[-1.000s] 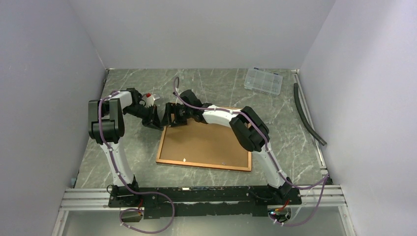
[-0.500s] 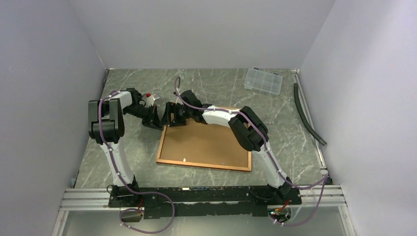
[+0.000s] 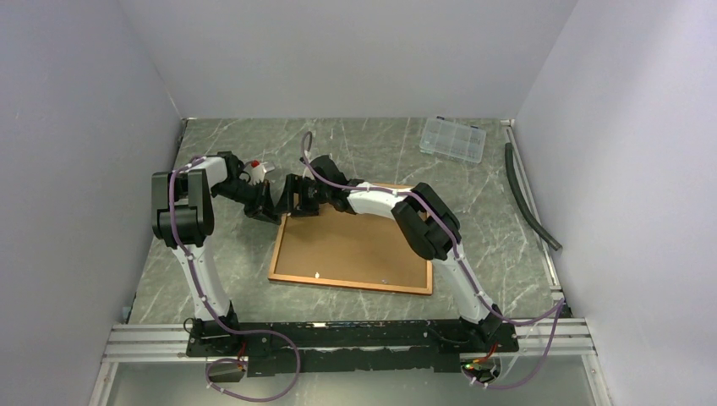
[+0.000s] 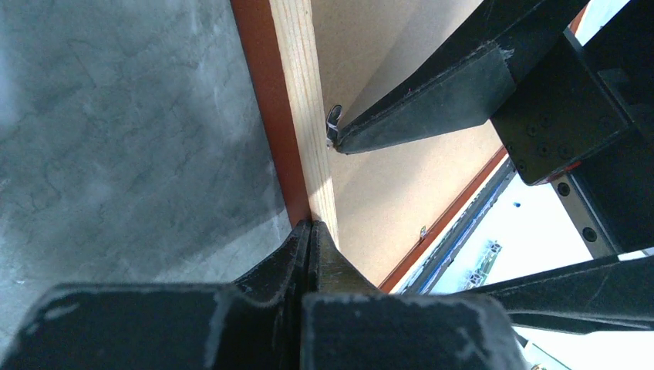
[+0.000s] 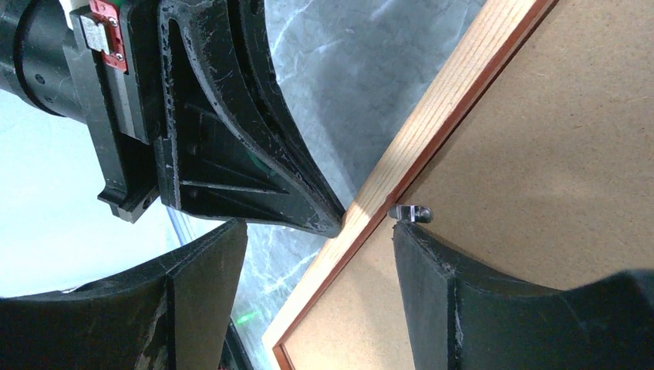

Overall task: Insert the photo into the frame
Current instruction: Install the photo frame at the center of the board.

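The frame (image 3: pixel 348 285) lies back side up in the middle of the table, with the brown backing board (image 3: pixel 359 249) set in it. The photo is hidden. At the frame's left side my left gripper (image 3: pixel 272 211) is shut, its tips (image 4: pixel 310 231) pressed against the frame's pale wooden edge (image 4: pixel 305 116), nothing between them. My right gripper (image 3: pixel 296 205) faces it over the same side and is open (image 5: pixel 318 231). One finger hangs over the table outside the frame. The other finger (image 5: pixel 432 270) rests on the backing, right at a small metal tab (image 5: pixel 410 213).
A clear plastic compartment box (image 3: pixel 453 138) sits at the back right. A black hose (image 3: pixel 528 199) runs along the right wall. Walls enclose the table on three sides. More metal tabs (image 3: pixel 316 275) line the frame's near edge.
My right gripper has edged slightly left toward the left gripper and its jaws have narrowed a little. The left gripper and the frame stay put.
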Motion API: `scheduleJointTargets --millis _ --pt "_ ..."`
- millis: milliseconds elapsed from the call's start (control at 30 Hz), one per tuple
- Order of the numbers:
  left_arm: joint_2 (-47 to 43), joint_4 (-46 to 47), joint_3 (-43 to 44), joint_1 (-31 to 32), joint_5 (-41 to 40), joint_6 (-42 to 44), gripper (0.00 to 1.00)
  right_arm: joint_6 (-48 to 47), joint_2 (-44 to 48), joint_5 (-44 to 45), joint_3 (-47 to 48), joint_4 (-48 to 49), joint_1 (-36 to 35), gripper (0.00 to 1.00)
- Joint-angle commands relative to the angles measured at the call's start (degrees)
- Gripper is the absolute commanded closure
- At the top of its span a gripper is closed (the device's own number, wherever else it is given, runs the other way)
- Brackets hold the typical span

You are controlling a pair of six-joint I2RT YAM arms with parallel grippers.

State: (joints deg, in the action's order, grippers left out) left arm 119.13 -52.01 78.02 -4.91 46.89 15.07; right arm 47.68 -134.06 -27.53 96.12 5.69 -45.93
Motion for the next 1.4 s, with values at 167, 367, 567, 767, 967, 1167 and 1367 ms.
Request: scheduleJointTargets --millis 167,367,567,767,967,1167,1367 --pt "1.61 1.56 -1.03 1.21 -0.40 0.53 0.97 1.56 -2.16 2.19 1.82 2.64 0.23 0.28" --pt "1.83 1.31 -1.08 1.43 -0.24 0.75 0.97 1.88 -2.09 3.31 1.15 2.74 0.23 0.29" --pt "0.84 0.12 -0.57 1.40 -0.66 1.37 0.97 1.55 -0.18 1.90 0.13 3.59 0.23 0.29" --pt "-1.27 -4.87 2.67 0.50 -1.43 3.70 0.97 -0.34 9.50 1.02 -4.28 4.07 1.38 0.12" --pt "-4.17 -8.52 3.51 -0.46 -6.39 7.79 0.87 -1.77 26.27 5.05 -19.22 1.98 9.31 0.00" --pt "-7.94 -6.52 -2.82 0.30 -14.49 12.57 0.76 -5.79 43.00 16.94 -36.21 -10.93 23.71 0.00" --pt "-12.57 -2.53 -9.92 4.10 -22.10 14.55 0.76 -9.18 54.82 24.97 -48.74 -16.86 36.40 0.00"
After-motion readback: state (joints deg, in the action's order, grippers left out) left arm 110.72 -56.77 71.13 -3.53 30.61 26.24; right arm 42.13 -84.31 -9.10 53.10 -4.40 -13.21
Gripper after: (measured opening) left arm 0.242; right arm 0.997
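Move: Some 37 cm to the right hand's right and 6 cm back lies the middle of the frame's right rim, with the far-right corner 13 cm farther out; both are about 4 cm below the hand. The metal clip at the left rim is at its lower fingertip, about 2 cm ahead and 3 cm below. For the left hand, the left rim's middle is about 2 cm back and 1 cm right, that clip 4 cm ahead and 3 cm right. Leaving the clip after a half-centimetre forward nudge, the right hand lifts and sweeps fast about 36 cm to the right over the board, rising some 11 cm before sinking a little towards the far-right corner, opening fully and swinging some 45 degrees clockwise. The left hand's shut fingertips, still on the left rim, then come free, drawing back 5 cm and left 3.5 cm while opening slightly. ##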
